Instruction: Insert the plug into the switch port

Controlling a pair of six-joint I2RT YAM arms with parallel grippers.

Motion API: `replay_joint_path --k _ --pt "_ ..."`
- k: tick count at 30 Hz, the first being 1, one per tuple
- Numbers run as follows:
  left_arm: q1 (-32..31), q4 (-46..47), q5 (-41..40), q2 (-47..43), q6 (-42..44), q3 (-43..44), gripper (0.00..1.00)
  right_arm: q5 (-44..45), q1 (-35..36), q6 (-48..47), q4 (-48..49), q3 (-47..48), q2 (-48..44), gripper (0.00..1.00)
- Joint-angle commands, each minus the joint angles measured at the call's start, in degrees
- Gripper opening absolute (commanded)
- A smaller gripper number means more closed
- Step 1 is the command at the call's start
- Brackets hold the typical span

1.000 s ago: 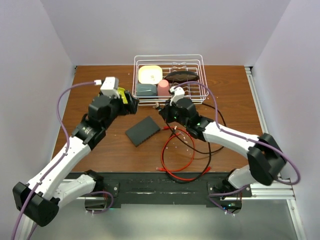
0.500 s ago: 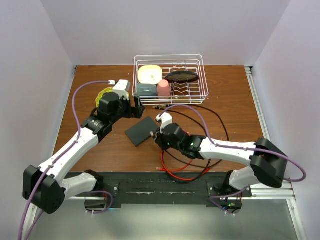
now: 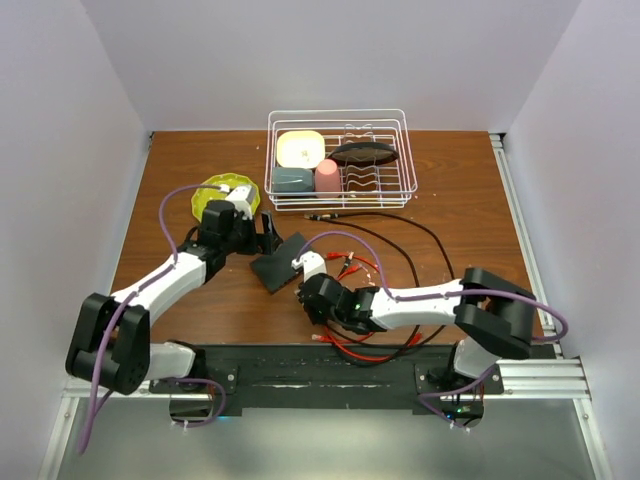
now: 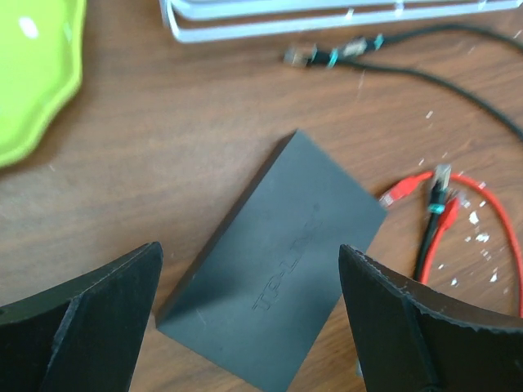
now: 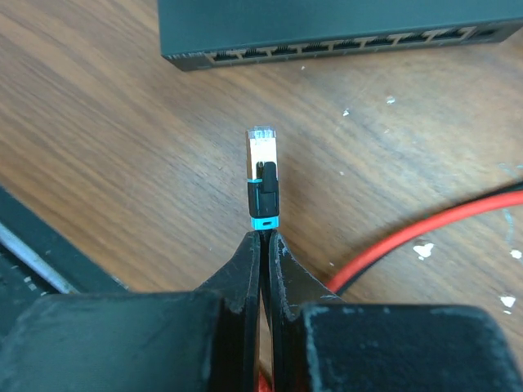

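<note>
The switch (image 3: 278,262) is a flat matte-black box lying askew on the wooden table. My left gripper (image 3: 270,240) hovers over its far end. In the left wrist view this gripper (image 4: 249,249) is open, its fingers wide on either side of the switch (image 4: 278,261) without touching it. My right gripper (image 5: 263,233) is shut on a black cable just behind the plug (image 5: 261,175), which has a clear tip and a blue band. The plug points at the row of ports (image 5: 327,51) on the switch's narrow edge, a short gap away. In the top view the right gripper (image 3: 303,287) sits just right of the switch.
A white wire dish rack (image 3: 340,195) with dishes stands at the back. A yellow-green plate (image 3: 215,190) lies left of it. Red cable loops (image 3: 360,345) and a black cable (image 3: 410,225) lie to the right, with loose plugs (image 4: 409,192) near the switch.
The left arm came almost straight down over the switch and its jaws widened. The right arm carried the plug from beside the rack to the switch's port edge.
</note>
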Motion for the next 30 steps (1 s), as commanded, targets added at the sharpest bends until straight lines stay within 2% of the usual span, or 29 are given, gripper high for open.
replay_joint_path --k 1,6,14,26,30 --pt "0.47 8.41 2.31 0.78 -1.18 -2.70 0.94 2.81 1.36 0.98 2.93 3.87 2.82 0.00" --pt "0.56 16.14 6.35 2.09 -1.62 -7.45 0.93 5.27 2.68 1.68 3.89 4.41 4.14 0.00" --pt "0.56 18.88 7.14 6.49 -0.83 -9.38 0.90 9.30 4.35 3.35 0.30 6.60 7.13 0.00" --pt "0.56 17.65 7.76 6.05 -1.26 -11.05 0.60 20.21 7.96 6.96 -11.75 13.89 13.19 0.00" --pt "0.56 19.06 8.02 5.61 -1.79 -12.11 0.59 21.26 8.66 7.31 -12.46 14.25 13.55 0.00"
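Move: Some 2 cm back, 3 cm to the right of and 8 cm below the left hand lies the switch, with a red plug level with that hand and 14 cm to its right; the yellow-green bowl is about 12 cm ahead and 14 cm to its left. For the right hand, holding the plug, the switch port row's middle is about 6 cm ahead, 3 cm left and 3 cm lower; the red plug is 10 cm ahead and 7 cm right of this hand. Sinking about 6 cm with a slight draw back, the left hand comes down on the switch and closes its fingers by about a third, one beside its far-left long edge, the other over its top. Meanwhile the right hand keeps its pinch on the plug, slides some 2.5 cm left and 2 cm down towards the near end of the port row, and swings its fingers clockwise by roughly 15 degrees. ##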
